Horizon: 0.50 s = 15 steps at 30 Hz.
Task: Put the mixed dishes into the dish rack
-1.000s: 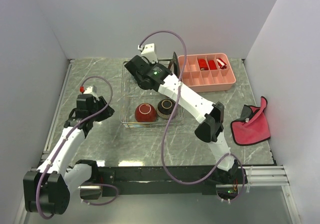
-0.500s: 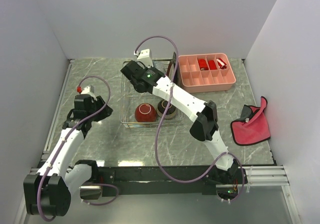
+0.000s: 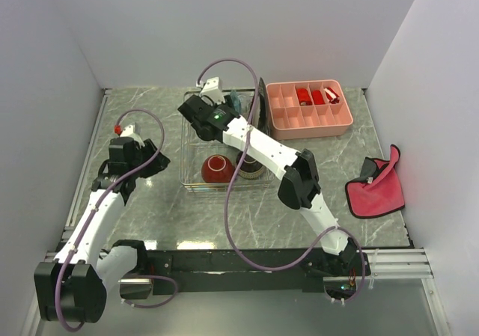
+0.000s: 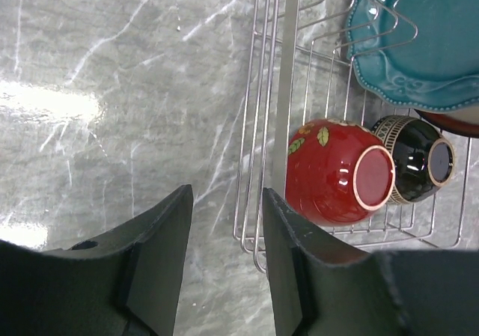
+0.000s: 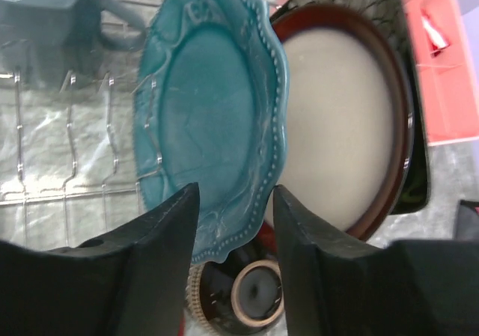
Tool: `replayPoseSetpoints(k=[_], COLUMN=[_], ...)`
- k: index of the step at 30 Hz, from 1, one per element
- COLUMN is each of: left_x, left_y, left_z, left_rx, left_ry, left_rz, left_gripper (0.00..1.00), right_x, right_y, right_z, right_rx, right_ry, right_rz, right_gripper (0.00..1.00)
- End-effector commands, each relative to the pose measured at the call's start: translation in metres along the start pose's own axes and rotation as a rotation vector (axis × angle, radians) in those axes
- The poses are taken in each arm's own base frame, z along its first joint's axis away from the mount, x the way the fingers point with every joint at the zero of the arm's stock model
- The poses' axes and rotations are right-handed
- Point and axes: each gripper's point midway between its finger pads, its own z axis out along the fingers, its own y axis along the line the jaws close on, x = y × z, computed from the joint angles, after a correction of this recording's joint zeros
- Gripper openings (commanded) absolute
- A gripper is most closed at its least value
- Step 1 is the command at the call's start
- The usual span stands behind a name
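The wire dish rack (image 3: 191, 145) (image 4: 281, 119) holds an upturned red bowl (image 3: 215, 169) (image 4: 337, 175) and a small dark patterned bowl (image 3: 251, 164) (image 4: 415, 168) (image 5: 251, 298). Standing on edge in it are the teal scalloped plate (image 5: 209, 119) (image 4: 419, 37) (image 3: 234, 99), the red-rimmed cream plate (image 5: 344, 126) and the black square plate (image 5: 415, 164) (image 3: 261, 100). A grey-blue mug (image 5: 45, 3) sits beyond them. My right gripper (image 5: 236, 194) (image 3: 224, 105) is open, its fingers astride the teal plate's lower rim. Left of the rack, my left gripper (image 4: 226, 197) (image 3: 138, 160) hangs open and empty above the table.
A pink compartment tray (image 3: 309, 108) with small red blocks stands right of the rack. A pink-red cloth (image 3: 376, 188) lies at the right. White walls close in three sides. Bare marble table (image 4: 112, 89) spreads left of the rack.
My right gripper has opened and let go of the teal plate, which now stands in the rack; the right arm moved down a little. The left arm barely moved.
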Motion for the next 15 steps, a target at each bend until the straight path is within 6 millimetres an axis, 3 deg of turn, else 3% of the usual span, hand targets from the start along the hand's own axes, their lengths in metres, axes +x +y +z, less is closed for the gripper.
replayPoseSetpoints(k=[1, 3, 5, 6, 7, 8, 9, 11, 12, 13, 15], left_x=[-0.010, -0.011, -0.016, -0.020, -0.024, -0.034, -0.039, -0.058, -0.065, -0.070, -0.087], left_y=[-0.013, -0.015, -0.021, -0.023, -0.024, -0.025, -0.025, -0.032, -0.032, -0.034, -0.037], left_z=[-0.006, -0.006, -0.007, -0.007, -0.007, -0.009, -0.009, -0.012, -0.012, -0.013, -0.013], left_rx=[0.058, 0.071, 0.099, 0.104, 0.104, 0.089, 0.082, 0.086, 0.078, 0.075, 0.063], left_ry=[-0.032, -0.040, -0.060, -0.072, -0.082, -0.108, -0.120, -0.161, -0.179, -0.190, -0.223], left_rz=[0.005, -0.006, 0.002, 0.015, 0.020, 0.024, 0.039, 0.068, 0.090, 0.102, 0.142], left_gripper=[0.48, 0.48, 0.55, 0.67, 0.74, 0.82, 0.92, 1.00, 1.00, 1.00, 0.99], right_x=[-0.047, -0.052, -0.066, -0.063, -0.073, -0.074, -0.069, -0.078, -0.071, -0.073, -0.063], right_y=[-0.041, -0.047, -0.063, -0.065, -0.078, -0.084, -0.087, -0.109, -0.109, -0.129, -0.143], right_z=[-0.026, -0.035, -0.053, -0.056, -0.068, -0.072, -0.073, -0.085, -0.085, -0.086, -0.080], right_rx=[0.042, 0.037, 0.004, -0.007, -0.022, -0.032, -0.039, -0.052, -0.078, -0.086, -0.089], right_ry=[-0.114, -0.128, -0.156, -0.155, -0.176, -0.178, -0.171, -0.205, -0.194, -0.187, -0.152], right_rz=[0.082, 0.064, 0.082, 0.065, 0.095, 0.095, 0.078, 0.090, 0.079, 0.107, 0.120], right_gripper=[0.56, 0.60, 0.71, 0.78, 0.93, 1.00, 1.00, 1.00, 1.00, 1.00, 1.00])
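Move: The teal plate stands on edge in the rack, its near upper rim still between the right hand's half-open fingers. Its middle lies about 4 cm ahead, 3 cm left and 7 cm below. The brown-rimmed plate is roughly 4 cm ahead and 5 cm right. The mug is some 9 cm ahead and 12 cm left, and the black bowl about 9 cm back and 3 cm right, both well below. From the left hand the teal plate is around 13 cm ahead and 24 cm right. The right hand comes free of the teal plate's rim, its fingers spreading from half to fully open, and climbs about 11 cm with quickening speed, veering right and somewhat back, away from the plate. The left hand, empty beside the rack, opens wide too and rises about 3 cm, edging forward late. ##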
